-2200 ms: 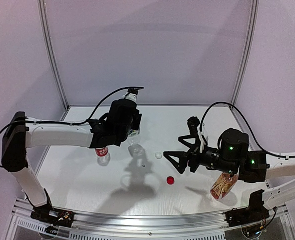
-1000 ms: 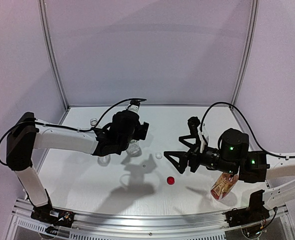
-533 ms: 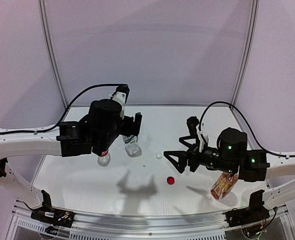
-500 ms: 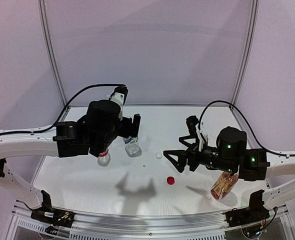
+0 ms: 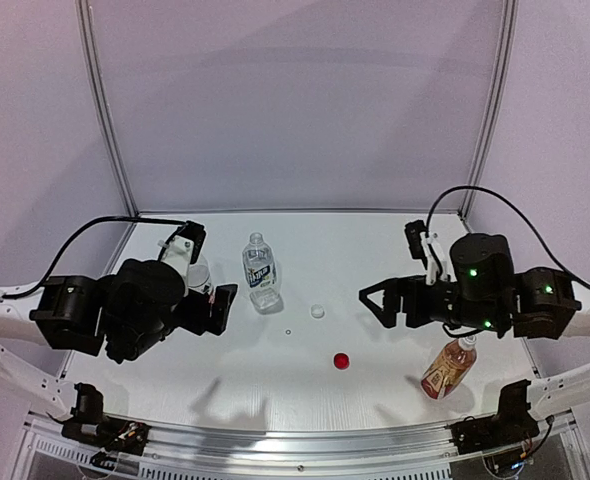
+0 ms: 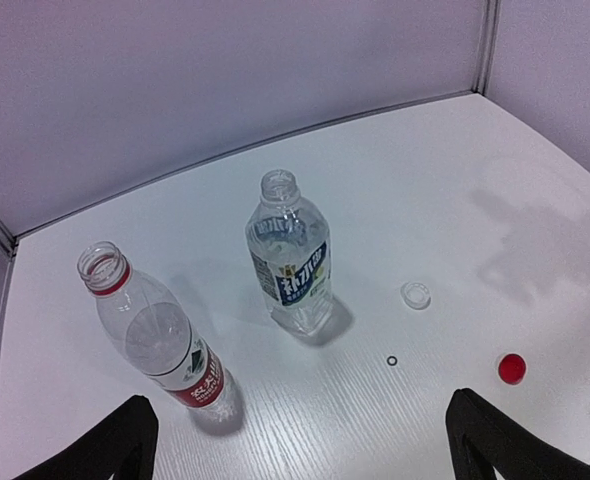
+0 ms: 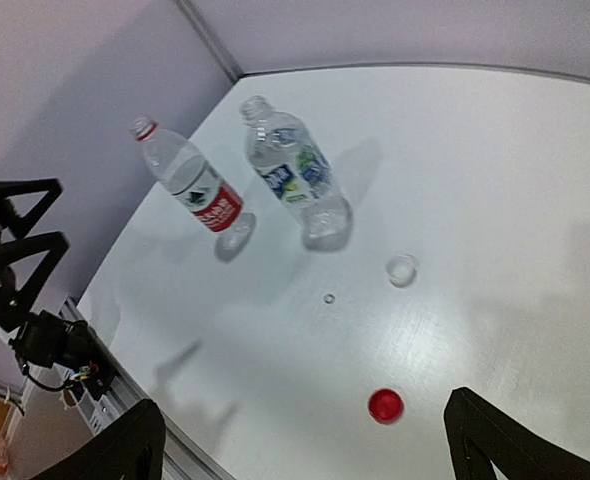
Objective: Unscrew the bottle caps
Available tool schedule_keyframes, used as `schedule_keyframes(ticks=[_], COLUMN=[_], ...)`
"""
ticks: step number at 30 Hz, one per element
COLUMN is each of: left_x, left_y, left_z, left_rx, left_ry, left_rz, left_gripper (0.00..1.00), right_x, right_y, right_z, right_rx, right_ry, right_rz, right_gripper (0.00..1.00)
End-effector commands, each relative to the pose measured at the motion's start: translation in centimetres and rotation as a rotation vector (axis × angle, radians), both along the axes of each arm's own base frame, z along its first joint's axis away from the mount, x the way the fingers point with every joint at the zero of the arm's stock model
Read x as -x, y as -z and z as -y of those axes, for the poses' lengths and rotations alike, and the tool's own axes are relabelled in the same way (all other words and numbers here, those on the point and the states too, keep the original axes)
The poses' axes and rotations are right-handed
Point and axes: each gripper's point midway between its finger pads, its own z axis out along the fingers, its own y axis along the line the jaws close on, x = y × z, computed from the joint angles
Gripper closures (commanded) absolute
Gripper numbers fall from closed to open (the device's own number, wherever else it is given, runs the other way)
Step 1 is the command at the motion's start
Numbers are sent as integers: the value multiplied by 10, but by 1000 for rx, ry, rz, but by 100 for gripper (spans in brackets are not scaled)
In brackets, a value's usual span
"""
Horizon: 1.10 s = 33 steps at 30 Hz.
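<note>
Two clear bottles stand upright with bare necks: one with a red label [image 6: 160,345] [image 7: 191,182] and one with a green-blue label [image 5: 261,272] [image 6: 291,262] [image 7: 297,172]. A white cap [image 5: 318,311] [image 6: 415,294] [image 7: 402,270] and a red cap [image 5: 342,360] [image 6: 512,368] [image 7: 385,405] lie loose on the table. The amber bottle [image 5: 448,367] leans at the right, its top under my right arm. My left gripper [image 5: 218,308] [image 6: 310,455] hangs open and empty near the red-label bottle. My right gripper [image 5: 377,303] [image 7: 305,455] is open and empty, right of the caps.
A tiny ring [image 5: 287,332] [image 6: 392,360] [image 7: 328,298] lies between the green-blue bottle and the red cap. White walls with metal posts close the table at the back and sides. A metal rail [image 5: 275,440] runs along the near edge.
My left arm has pulled back to the near left, away from the green-blue bottle, which now stands uncovered. My right arm has drawn back slightly to the right. Both grippers stayed open.
</note>
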Motion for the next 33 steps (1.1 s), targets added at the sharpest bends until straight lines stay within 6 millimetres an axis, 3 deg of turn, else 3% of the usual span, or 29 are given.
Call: schedule_keyframes(ticks=[1,6,12,17,24,33], left_x=[9,13,15,18,22,23], left_y=[-10,-31,-45,-27,-34,-35], left_z=[7,23,25,18,0,-5], left_rx=[57,140,158,160,173,168], left_ry=[72,126,147,150,152,150], left_rz=[-10,-23,-32,-51,-42,-38], left_gripper=[1,1,1,1,1,1], right_x=[9,28,39,43,42,40], right_y=[24,46,61,76,85,87], right_z=[79,132,165,168,176,167], right_rx=[116,187,319,338,375,375], right_ry=[244,362,437,448,491,471], right_rz=[-156,-256,-321,-346,-349,-350], right_gripper=[1,1,2,10,21,58])
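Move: The amber bottle with the white cap, still closed, stands about 17 cm to the right gripper's right and 5 cm back, its middle some 16 cm below. Near the way there, the loose red cap lies on the table about 3 cm ahead and 3 cm left of this gripper, with the loose clear cap roughly 15 cm ahead and 8 cm left; both lie about 25 cm down. From the left gripper, the amber bottle is around 45 cm right, 6 cm back and 17 cm below. Sweep the open right gripper about 17 cm to the right, away from the two loose caps, sinking some 8 cm and easing slightly back to the top of the amber bottle. Turn it clockwise and tip the fingers down on the way, then shut them about halfway around the neck just as the hand settles. Meanwhile raise the empty, open left gripper about 5 cm and draw it a little back. ##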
